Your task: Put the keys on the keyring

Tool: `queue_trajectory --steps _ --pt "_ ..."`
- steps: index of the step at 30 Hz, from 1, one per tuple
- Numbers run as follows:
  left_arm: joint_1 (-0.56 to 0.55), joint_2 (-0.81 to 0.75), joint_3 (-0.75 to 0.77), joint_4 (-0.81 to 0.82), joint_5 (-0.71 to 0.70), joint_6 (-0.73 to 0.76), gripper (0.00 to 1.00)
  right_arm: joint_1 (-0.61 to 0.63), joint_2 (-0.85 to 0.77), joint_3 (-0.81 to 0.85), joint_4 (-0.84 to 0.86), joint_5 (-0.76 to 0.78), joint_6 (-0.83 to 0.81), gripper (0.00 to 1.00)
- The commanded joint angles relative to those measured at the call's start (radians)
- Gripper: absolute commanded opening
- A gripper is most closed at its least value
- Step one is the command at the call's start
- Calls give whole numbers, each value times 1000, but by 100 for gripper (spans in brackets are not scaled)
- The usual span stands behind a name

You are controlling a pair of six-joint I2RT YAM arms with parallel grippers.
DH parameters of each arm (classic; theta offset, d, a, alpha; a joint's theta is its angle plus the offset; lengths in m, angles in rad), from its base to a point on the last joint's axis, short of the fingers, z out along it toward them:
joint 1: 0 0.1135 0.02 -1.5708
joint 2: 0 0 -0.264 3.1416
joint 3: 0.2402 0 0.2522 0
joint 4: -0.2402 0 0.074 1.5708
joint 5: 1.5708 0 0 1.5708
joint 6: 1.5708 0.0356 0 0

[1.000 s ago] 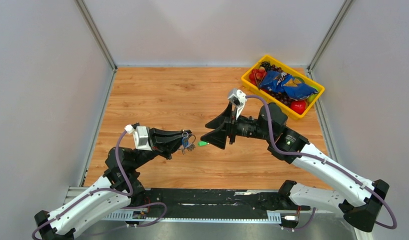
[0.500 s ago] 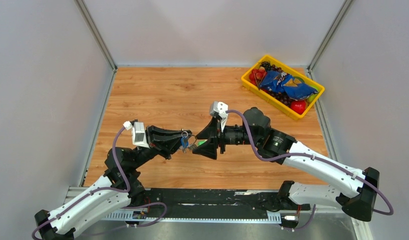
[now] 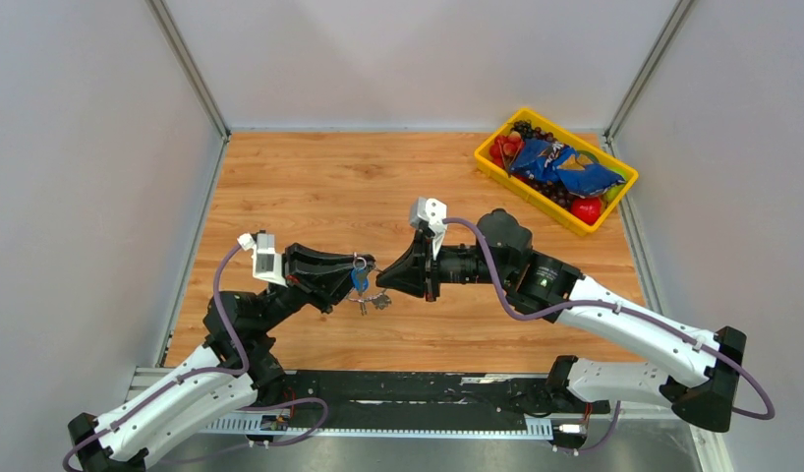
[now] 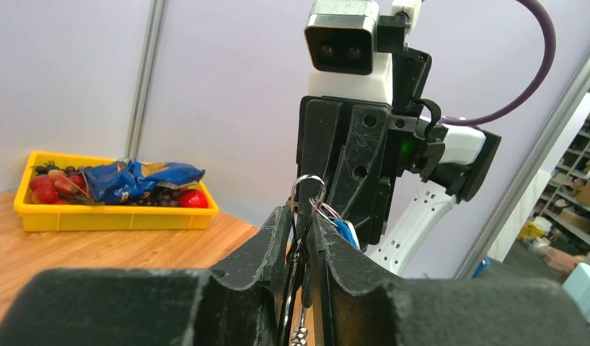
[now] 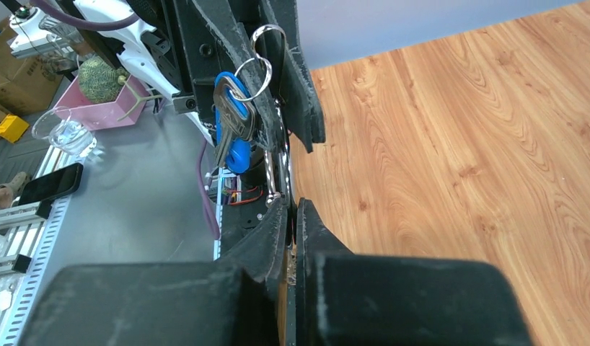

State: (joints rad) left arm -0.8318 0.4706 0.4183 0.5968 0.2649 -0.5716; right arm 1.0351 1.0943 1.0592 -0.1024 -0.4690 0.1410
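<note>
A thin wire keyring [image 4: 307, 189] stands upright between the fingers of my left gripper [image 4: 303, 216], which is shut on it with only a narrow gap. On it hang the keys, one with a blue tag [image 5: 234, 148] and a plain metal one [image 5: 229, 115]. In the top view they dangle above the table between the two gripper tips, blue tag [image 3: 360, 281] above metal keys [image 3: 377, 301]. My right gripper [image 5: 292, 202] faces the left one tip to tip. It is shut, its tips pinching the keyring's lower metal end [image 5: 280, 189].
A yellow bin [image 3: 488, 162] holding fruit and a blue snack bag [image 3: 560, 172] sits at the table's far right corner. The wooden tabletop [image 3: 310, 187] stretches behind both arms. Grey walls stand on three sides.
My right gripper moved left to the keyring and shut at its lower end. The green tag seen at its tips no longer shows. My left gripper's jaws eased apart slightly.
</note>
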Motion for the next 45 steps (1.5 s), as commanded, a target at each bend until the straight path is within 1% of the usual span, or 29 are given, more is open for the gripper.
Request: queue_trajectory --steps 1,3,4,5,6,7,8,9,10,11,12,13,14,15,16,18,19,21,26,33,36,39,40,43,45 --pt "-4 -9 38 39 -52 -77 27 11 -31 48 21 2 -12 0" --pt "-4 -13 43 3 -93 -105 34 11 -51 57 15 6 -4 0" --pt "-5 -23 46 -36 -139 -125 40 11 -60 63 7 13 0 0" --pt "-4 -30 46 -60 -167 -137 43 11 -68 75 -7 21 5 0" --pt "-4 -54 43 -107 -224 -160 47 11 -73 87 -27 34 12 0" --pt "-3 -69 39 -130 -262 -171 49 11 -74 102 -57 46 17 0" --pt "-4 -110 28 -182 -345 -203 52 12 -72 119 -89 58 22 0" --pt "-4 -132 21 -204 -382 -229 53 12 -69 134 -121 68 24 0" --pt "-3 -184 4 -245 -452 -240 54 11 -64 146 -152 77 27 0" --pt "-4 -211 -3 -301 -490 -269 54 10 -62 155 -177 88 30 0" --pt "-4 -265 -15 -333 -573 -284 56 12 -60 157 -199 101 38 0" --pt "-4 -291 -21 -405 -611 -320 56 11 -61 157 -216 110 42 0" --pt "-4 -344 -33 -440 -693 -341 59 12 -61 153 -229 116 48 0" --pt "-4 -368 -40 -504 -728 -382 60 12 -61 147 -240 123 53 0" --pt "-4 -416 -55 -530 -787 -398 62 12 -61 140 -247 128 59 0" --pt "-3 -476 -76 -581 -841 -415 64 12 -61 122 -252 128 73 0" --pt "-3 -511 -81 -617 -853 -415 64 11 -60 115 -252 123 81 0" --pt "-4 -528 -91 -650 -871 -411 65 11 -60 104 -254 120 93 0" --pt "-3 -504 -80 -692 -845 -399 66 11 -37 119 -282 135 123 0" --pt "-4 -488 -67 -730 -807 -387 68 0 70 93 -302 194 158 0" --pt "-4 -489 -61 -732 -801 -362 68 -15 121 84 -302 268 154 0" --pt "-4 -487 -49 -735 -801 -338 68 -63 178 90 -302 324 153 0" --pt "-4 -486 -47 -735 -800 -325 69 -76 197 93 -302 364 152 0" --pt "-4 -481 -29 -744 -802 -295 69 -85 247 105 -301 562 135 0" --pt "-4 -478 -20 -750 -799 -280 69 -102 279 110 -299 647 141 0"
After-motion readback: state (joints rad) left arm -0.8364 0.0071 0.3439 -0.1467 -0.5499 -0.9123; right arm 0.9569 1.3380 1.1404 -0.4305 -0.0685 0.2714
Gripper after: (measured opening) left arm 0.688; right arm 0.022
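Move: The keyring hangs upright between the two grippers, its middle about 3 cm below the left fingertips and some 2 cm left of and 2 cm above the right ones. The blue-tagged key dangles beside it, about 2 cm below and 1 cm left of the left fingertips. The green tag lies on the table some 21 cm ahead of the right gripper, 4 cm to its right and roughly 31 cm below; from the left gripper it is about 20 cm ahead, 4 cm right and 35 cm down. Keep the right fingers shut on the keyring and open the left ones wide to let it go, swinging that gripper away about 12 cm left and 10 down, also forward, turning counter-clockwise and tipping down. Ease the right gripper right and slightly up, then lower it some 12 cm and forward towards the green tag, tipping its fingers down and turning clockwise. ##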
